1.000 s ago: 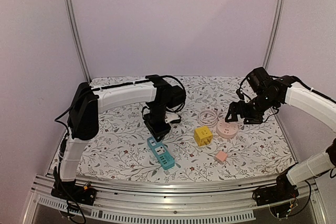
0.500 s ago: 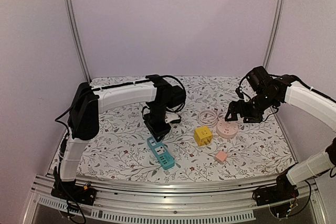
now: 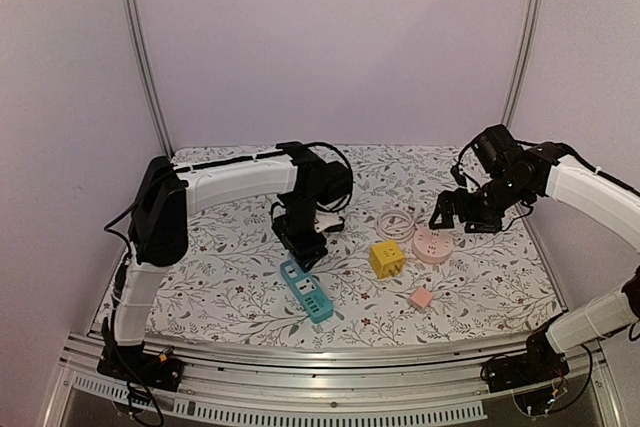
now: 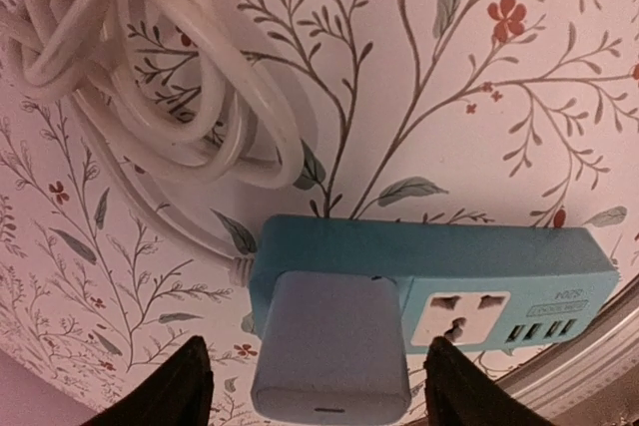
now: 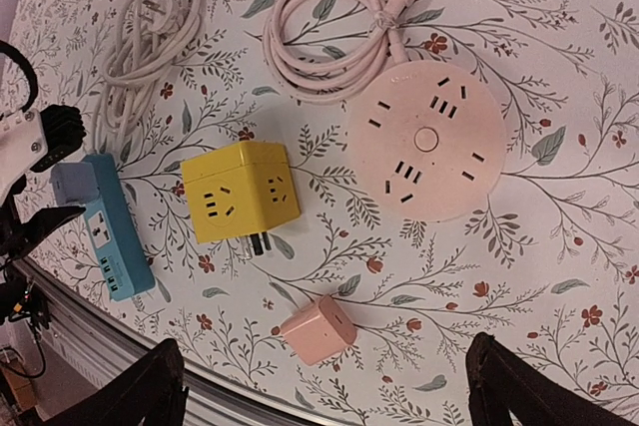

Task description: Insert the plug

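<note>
A pale blue-grey plug point(image 4: 334, 351) sits pushed into the left end socket of the teal power strip point(image 4: 479, 256). My left gripper point(image 4: 324, 391) hangs straight over it and is open: each dark finger stands clear of the plug's sides with patterned cloth showing in the gaps. In the top view the left gripper point(image 3: 303, 252) is at the far end of the strip point(image 3: 308, 294). My right gripper point(image 3: 455, 215) hovers high over the right side of the table, open and holding nothing. The right wrist view shows the plug point(image 5: 72, 180) on the strip point(image 5: 112, 236).
A white coiled cable point(image 4: 160, 67) lies just behind the strip. A yellow cube socket point(image 5: 238, 190), a small pink adapter point(image 5: 319, 328), a round pink socket point(image 5: 429, 142) and its coiled pink cord point(image 5: 329, 27) lie mid-table. The metal front rail point(image 3: 300, 357) is near the strip.
My left gripper's jaws have spread apart and let go of the plug, which stays seated in the strip. The right arm has hardly moved.
</note>
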Tool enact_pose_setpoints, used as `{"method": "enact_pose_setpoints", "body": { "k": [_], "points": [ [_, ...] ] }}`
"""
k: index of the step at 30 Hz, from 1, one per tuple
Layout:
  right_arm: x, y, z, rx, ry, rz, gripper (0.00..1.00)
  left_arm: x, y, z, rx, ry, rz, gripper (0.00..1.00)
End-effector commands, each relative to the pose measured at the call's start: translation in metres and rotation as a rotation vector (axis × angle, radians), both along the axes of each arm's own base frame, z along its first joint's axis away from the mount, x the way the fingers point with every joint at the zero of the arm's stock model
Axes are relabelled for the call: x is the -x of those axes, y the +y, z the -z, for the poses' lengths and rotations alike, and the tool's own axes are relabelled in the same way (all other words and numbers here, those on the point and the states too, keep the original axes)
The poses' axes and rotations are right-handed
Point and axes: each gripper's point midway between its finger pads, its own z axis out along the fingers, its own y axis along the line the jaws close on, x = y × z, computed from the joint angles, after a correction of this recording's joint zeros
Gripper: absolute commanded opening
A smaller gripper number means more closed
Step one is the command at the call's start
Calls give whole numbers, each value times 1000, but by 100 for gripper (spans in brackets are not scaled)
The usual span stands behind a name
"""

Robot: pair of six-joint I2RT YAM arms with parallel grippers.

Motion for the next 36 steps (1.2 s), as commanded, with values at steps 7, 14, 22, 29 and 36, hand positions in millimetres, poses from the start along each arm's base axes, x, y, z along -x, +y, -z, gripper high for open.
{"method": "enact_pose_setpoints", "body": {
  "k": [7,14,22,29,36],
  "points": [
    [0,-2,-9,-12,-34,13,97,-14,-6,-54,115,-110,-44,86],
    [9,-3,4,-25,-5,24,97,-22,-6,-97,183,-199,-87,89],
    [30,-7,22,-21,45,41,97,-23,-9,-144,290,-291,-147,97],
    [53,-4,41,-25,106,61,96,-35,0,-186,336,-428,-202,100],
    [51,-10,49,-14,101,132,96,-58,10,-218,402,-620,-331,100]
  ]
}}
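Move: The blue plug stands on the far end of the teal power strip, between the left hand's already loosened fingers, about 1 cm below their midpoint. The strip's middle is about 5 cm back, 3 cm right and 4 cm down; the white cord lies 10 cm ahead, 5 cm right and 5 cm down. From the right hand, the pink plug lies 5 cm back, 8 cm left, 14 cm down; the yellow cube 5 cm ahead, 15 cm left, 13 cm down. Left hand opens fully, rises some 19 cm off the blue plug; right sinks back towards the pink plug. ##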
